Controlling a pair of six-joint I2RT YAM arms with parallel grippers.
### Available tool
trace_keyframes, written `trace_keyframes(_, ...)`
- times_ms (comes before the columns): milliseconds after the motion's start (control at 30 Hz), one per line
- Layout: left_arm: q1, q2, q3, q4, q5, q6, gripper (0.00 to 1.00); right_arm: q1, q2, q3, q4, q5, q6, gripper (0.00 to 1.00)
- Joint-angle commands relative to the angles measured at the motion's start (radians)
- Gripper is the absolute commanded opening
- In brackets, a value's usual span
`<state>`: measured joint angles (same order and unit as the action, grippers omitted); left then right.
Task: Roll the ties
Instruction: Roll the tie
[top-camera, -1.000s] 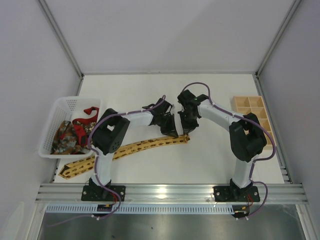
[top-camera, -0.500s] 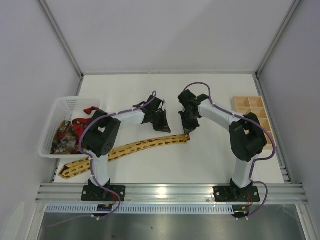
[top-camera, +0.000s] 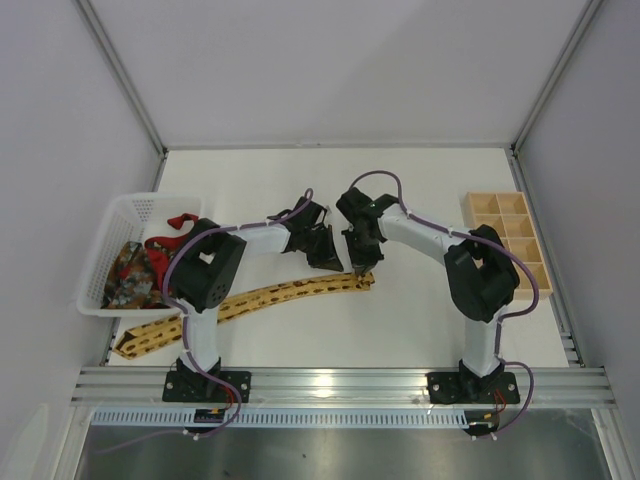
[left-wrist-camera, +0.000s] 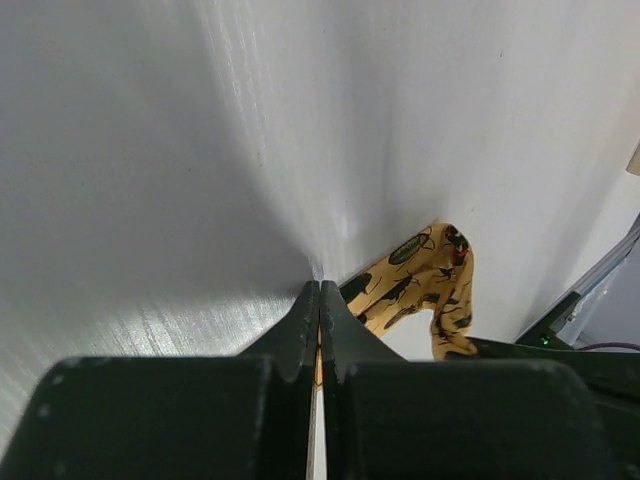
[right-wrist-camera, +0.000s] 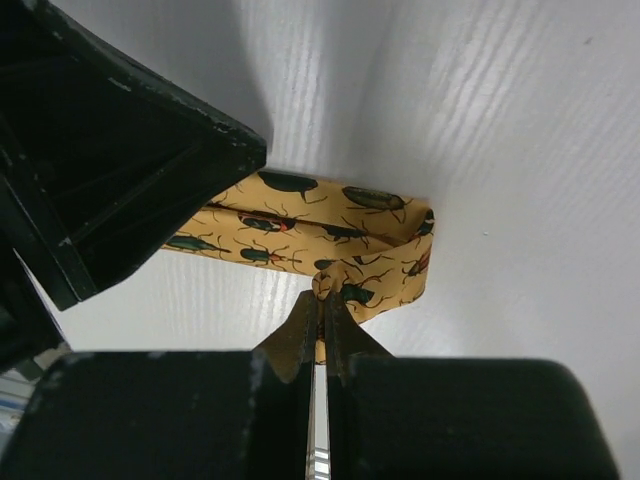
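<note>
A yellow tie (top-camera: 260, 297) with dark beetle marks lies diagonally across the table, from the near left corner to the centre. My right gripper (top-camera: 360, 266) is shut on its folded right end; in the right wrist view the fingertips (right-wrist-camera: 320, 300) pinch a bunched fold of the yellow tie (right-wrist-camera: 300, 235). My left gripper (top-camera: 328, 258) is just left of the right one, shut (left-wrist-camera: 320, 290), with the tie's end (left-wrist-camera: 425, 275) on the table just past its tips. A red tie (top-camera: 178, 225) and a dark patterned tie (top-camera: 125, 275) lie in the basket.
A white mesh basket (top-camera: 130, 200) stands at the table's left edge. At the right edge is a wooden compartment box (top-camera: 505, 225). The left gripper's black body (right-wrist-camera: 100, 150) fills the upper left of the right wrist view. Metal rails (top-camera: 340, 385) run along the near edge.
My right gripper has shifted a little left with the tie's end, folding it over. My left gripper drew back from the tie, came partly back towards it and closed fully.
</note>
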<state>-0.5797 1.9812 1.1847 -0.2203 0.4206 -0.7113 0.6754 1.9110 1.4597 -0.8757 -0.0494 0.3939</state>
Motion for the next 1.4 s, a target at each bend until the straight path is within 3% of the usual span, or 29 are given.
trace_keyframes(0,-0.002,0.019,-0.022,0.006,-0.011,-0.007,0.0,0.026,0.034,0.047,-0.003,0.008,0.04,0.0)
trace_keyframes(667,0.0,0.018,-0.03,0.021,0.017,-0.002,0.0,0.009,0.071,-0.035,0.197,-0.15,0.086,0.02)
trace_keyframes(967,0.0,0.013,-0.03,0.015,0.023,0.0,0.0,-0.017,0.039,-0.134,0.325,-0.234,0.082,0.15)
trace_keyframes(1067,0.006,0.004,-0.027,0.009,0.017,0.003,0.01,-0.03,0.033,-0.179,0.382,-0.286,0.092,0.27)
trace_keyframes(1367,0.037,-0.058,-0.051,-0.011,0.027,0.018,0.0,-0.077,-0.024,-0.341,0.615,-0.454,0.167,0.29)
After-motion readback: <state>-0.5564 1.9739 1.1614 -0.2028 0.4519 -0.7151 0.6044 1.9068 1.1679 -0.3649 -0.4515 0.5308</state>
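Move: Close by the left fingertips lies the flat strip where the right hand is taking the tie's pinched end, about 5 cm to the right hand's left, level with it in reach and roughly 5 cm below. The tie's fold is about 3 cm to the right hand's right, also level in reach and 5 cm down; the left fingertips are 5 cm left, 2 cm farther out and 4 cm lower. From the left hand, that strip is about 2 cm back, straight behind its tips and 1 cm below. Carrying the folded-over tie end left and down, the right hand travels about 5 cm towards the shut left fingertips and sinks some 3 cm onto the strip, tilting about 25 degrees so its fingers point more to the left. Once most of the way across, it opens its fingers about a quarter around the pinched end. The left hand stays low at the tie's far edge. ##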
